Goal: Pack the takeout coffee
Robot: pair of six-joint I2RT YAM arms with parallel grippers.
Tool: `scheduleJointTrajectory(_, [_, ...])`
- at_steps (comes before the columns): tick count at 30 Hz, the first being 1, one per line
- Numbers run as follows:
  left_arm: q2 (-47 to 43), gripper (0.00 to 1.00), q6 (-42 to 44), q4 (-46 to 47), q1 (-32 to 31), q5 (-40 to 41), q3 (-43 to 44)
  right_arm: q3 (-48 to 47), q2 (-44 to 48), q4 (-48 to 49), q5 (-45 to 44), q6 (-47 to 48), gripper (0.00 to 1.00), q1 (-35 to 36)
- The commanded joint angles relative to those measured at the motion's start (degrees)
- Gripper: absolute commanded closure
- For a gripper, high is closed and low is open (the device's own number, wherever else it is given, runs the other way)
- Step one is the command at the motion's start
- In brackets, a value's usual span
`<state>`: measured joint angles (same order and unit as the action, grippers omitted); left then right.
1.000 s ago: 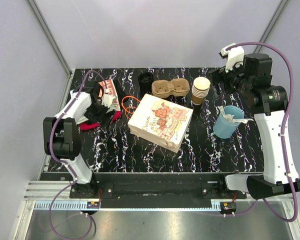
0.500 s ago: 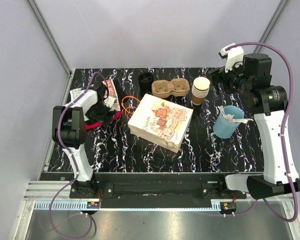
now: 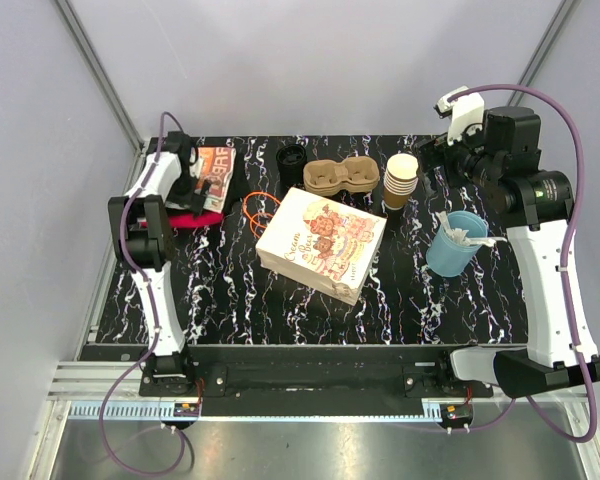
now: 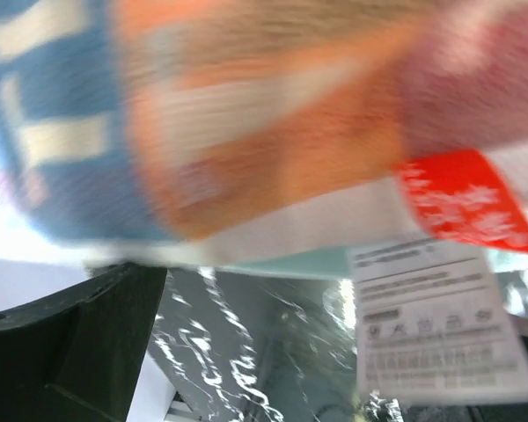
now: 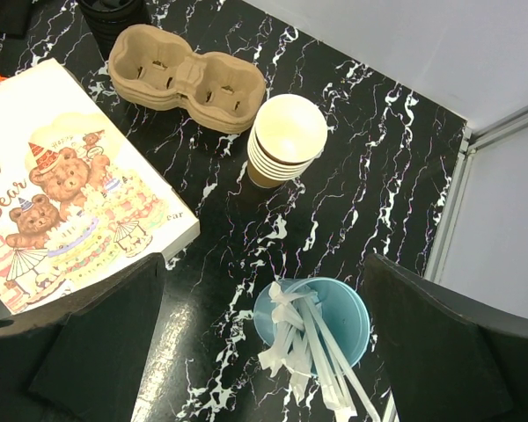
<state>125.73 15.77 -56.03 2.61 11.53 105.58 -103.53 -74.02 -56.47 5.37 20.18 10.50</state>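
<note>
The takeout coffee is out of view. A black round stack (image 3: 292, 162) that looks like lids stands at the back, also at the top edge of the right wrist view (image 5: 114, 10). My left gripper (image 3: 193, 185) is at the far left over colourful cloths. They fill the left wrist view as a close blur (image 4: 273, 132), and the gripper (image 4: 273, 387) is open with nothing in it. My right gripper (image 3: 427, 152) hangs high at the back right. It is open (image 5: 264, 352) and empty above the light blue cup (image 5: 334, 308).
A brown pulp cup carrier (image 3: 342, 176) (image 5: 187, 79) lies at the back centre. A stack of lidless paper cups (image 3: 401, 178) (image 5: 287, 136) stands right of it. A white bear-printed bag (image 3: 321, 243) with orange handles lies flat mid-table. A red cloth (image 3: 195, 217) lies at left.
My left arm has swung from over the dark cloth toward the back left corner, and its gripper now sits by the colourful cloths. The right arm has barely moved.
</note>
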Motion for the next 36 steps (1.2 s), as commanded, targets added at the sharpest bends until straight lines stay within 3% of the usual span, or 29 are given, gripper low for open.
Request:
scheduleJointTrajectory(1, [4.34,0.01,-3.11,-1.09,2.04,4.55,12.35,-0.63,-0.07,0.83,0.26,0.12,0.0,0.66])
scheduleJointTrajectory(4, [5.23,0.01,-3.2,-1.8,2.05,4.64,14.92,-0.63,0.01,0.83,0.08,0.2,0.0,0.83])
scheduleJointTrajectory(8, [-2.12,0.01,-3.38,-0.76,1.87,-0.96,7.91,0.25,0.54,0.83,-0.53,0.38,0.0,0.84])
scheduleJointTrajectory(12, [-12.86,0.01,-2.06,2.5,0.47,-5.37,-5.17,0.43,0.45,0.92,-0.71,0.56,0.0,0.84])
scheduleJointTrajectory(17, [-21.67,0.01,-0.74,7.42,-4.0,-3.63,-8.55,-0.27,0.1,1.1,0.35,-0.41,0.0,0.84])
scheduleJointTrajectory(21, [-17.29,0.01,-0.13,7.78,-8.14,1.47,-2.85,-0.1,0.63,1.18,0.26,-0.76,0.0,0.84])
scheduleJointTrajectory(29, [3.45,0.01,0.05,4.79,-11.14,9.29,16.73,0.69,2.04,1.01,-1.15,-0.15,0.0,0.84])
scheduleJointTrajectory(36, [11.46,0.01,1.19,6.02,-11.66,13.69,20.29,1.13,1.95,1.1,-1.67,0.38,0.0,0.84])
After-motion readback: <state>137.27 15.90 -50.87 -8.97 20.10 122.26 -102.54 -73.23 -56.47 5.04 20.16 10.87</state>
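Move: The cloth stack lies just in front of the left hand's open fingers, its middle about 9 cm ahead, roughly straight on and about 2 cm lower. From that hand the black lid stack is some 28 cm to the right and 8 cm farther out; the paper bag's middle is about 34 cm right and 8 cm back. From the high, idle right hand, the cloth stack is roughly 53 cm left, 20 cm ahead and 36 cm below. With open fingers already against the near edge of the cloth stack, the left hand pushes it on about 5 cm forward and left towards the far left corner, then backs off. It rises some 10 cm, swings about 11 cm right and forward, fingers tipping outward some 20 degrees and partly back, and comes down steeply close to the stack's near right corner, still open. ##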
